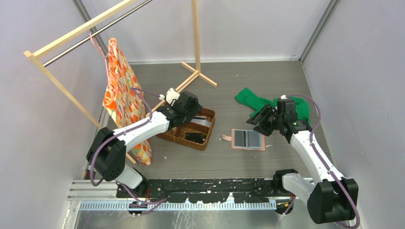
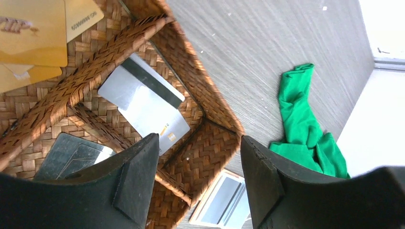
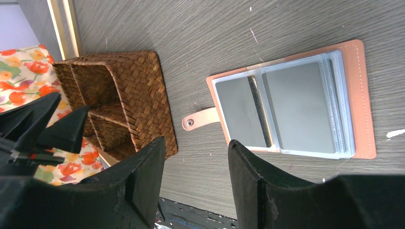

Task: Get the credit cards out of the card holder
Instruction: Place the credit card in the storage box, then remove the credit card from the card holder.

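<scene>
The salmon-pink card holder [image 1: 247, 139] lies open and flat on the table, its grey panels in clear sleeves [image 3: 291, 102] and its strap tab [image 3: 200, 119] pointing toward the basket. Credit cards lie in the woven basket: a silver one [image 2: 143, 100], gold ones [image 2: 33, 33] and a dark one [image 2: 71, 155]. My left gripper [image 1: 195, 116] [image 2: 198, 140] hangs open over the basket's compartments with nothing between its fingers. My right gripper [image 1: 257, 122] [image 3: 196, 143] hovers open well above the holder's far edge, also holding nothing.
The brown woven basket [image 1: 207, 129] [image 3: 119, 95] stands left of the holder. A green cloth [image 1: 274, 102] [image 2: 305, 129] lies behind the right gripper. A wooden clothes rack [image 1: 196, 71] with an orange floral cloth [image 1: 122, 95] stands at the back left.
</scene>
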Action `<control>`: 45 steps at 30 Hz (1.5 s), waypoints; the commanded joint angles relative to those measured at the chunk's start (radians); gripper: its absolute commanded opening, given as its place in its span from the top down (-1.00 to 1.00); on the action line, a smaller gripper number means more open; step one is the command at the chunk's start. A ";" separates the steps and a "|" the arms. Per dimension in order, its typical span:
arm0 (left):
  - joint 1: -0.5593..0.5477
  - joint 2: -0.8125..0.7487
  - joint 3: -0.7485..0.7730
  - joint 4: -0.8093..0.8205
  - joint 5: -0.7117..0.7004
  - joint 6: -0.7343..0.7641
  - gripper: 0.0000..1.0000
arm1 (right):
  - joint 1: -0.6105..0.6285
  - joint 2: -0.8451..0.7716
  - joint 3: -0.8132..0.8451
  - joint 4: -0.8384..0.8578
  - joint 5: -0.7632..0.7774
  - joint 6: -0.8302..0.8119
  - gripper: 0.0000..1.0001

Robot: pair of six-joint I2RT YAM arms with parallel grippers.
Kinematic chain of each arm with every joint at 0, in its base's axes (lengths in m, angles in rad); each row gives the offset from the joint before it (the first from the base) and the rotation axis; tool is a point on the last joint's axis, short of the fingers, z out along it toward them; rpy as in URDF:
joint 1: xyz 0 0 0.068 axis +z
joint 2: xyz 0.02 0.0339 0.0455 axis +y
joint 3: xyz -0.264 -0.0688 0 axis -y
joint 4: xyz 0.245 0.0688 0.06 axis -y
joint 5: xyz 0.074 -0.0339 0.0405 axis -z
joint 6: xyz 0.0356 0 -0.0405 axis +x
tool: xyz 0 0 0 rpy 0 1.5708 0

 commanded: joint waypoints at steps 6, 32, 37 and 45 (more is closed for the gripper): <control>-0.178 -0.111 0.142 -0.017 -0.157 0.338 -0.18 | -0.003 0.008 -0.007 0.013 -0.002 -0.015 -0.12; -0.255 0.418 0.327 0.195 0.551 0.476 0.23 | -0.002 0.243 -0.125 0.212 -0.054 -0.017 0.30; -0.244 0.468 0.316 0.244 0.562 0.469 0.29 | -0.003 0.278 -0.138 0.231 -0.049 -0.025 0.31; -0.224 0.527 0.298 0.275 0.599 0.439 0.32 | -0.003 0.313 -0.174 0.277 -0.055 -0.025 0.31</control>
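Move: Down and to its right, the open card holder lies about 24 cm right and 10 cm back of the left hand, some 11 cm below. The white card is roughly straight under that hand; the storage box's middle is about 8 cm left and 4 cm back. From the right hand the holder is almost directly beneath, 2 cm right, 1 cm back and 11 cm down; the green cloth is about 17 cm ahead and 16 cm right. Leaving the storage box empty, the left hand first rises about 8 cm, then swings 20 cm right and some 9 cm back, sinking to close above the card holder's left page, turned about 55 degrees clockwise and its fingers partly closing. Meanwhile the right hand drops 10 cm towards the holder's middle seam, tipping its fingers steeper and narrowing them too; contact can't be seen. ##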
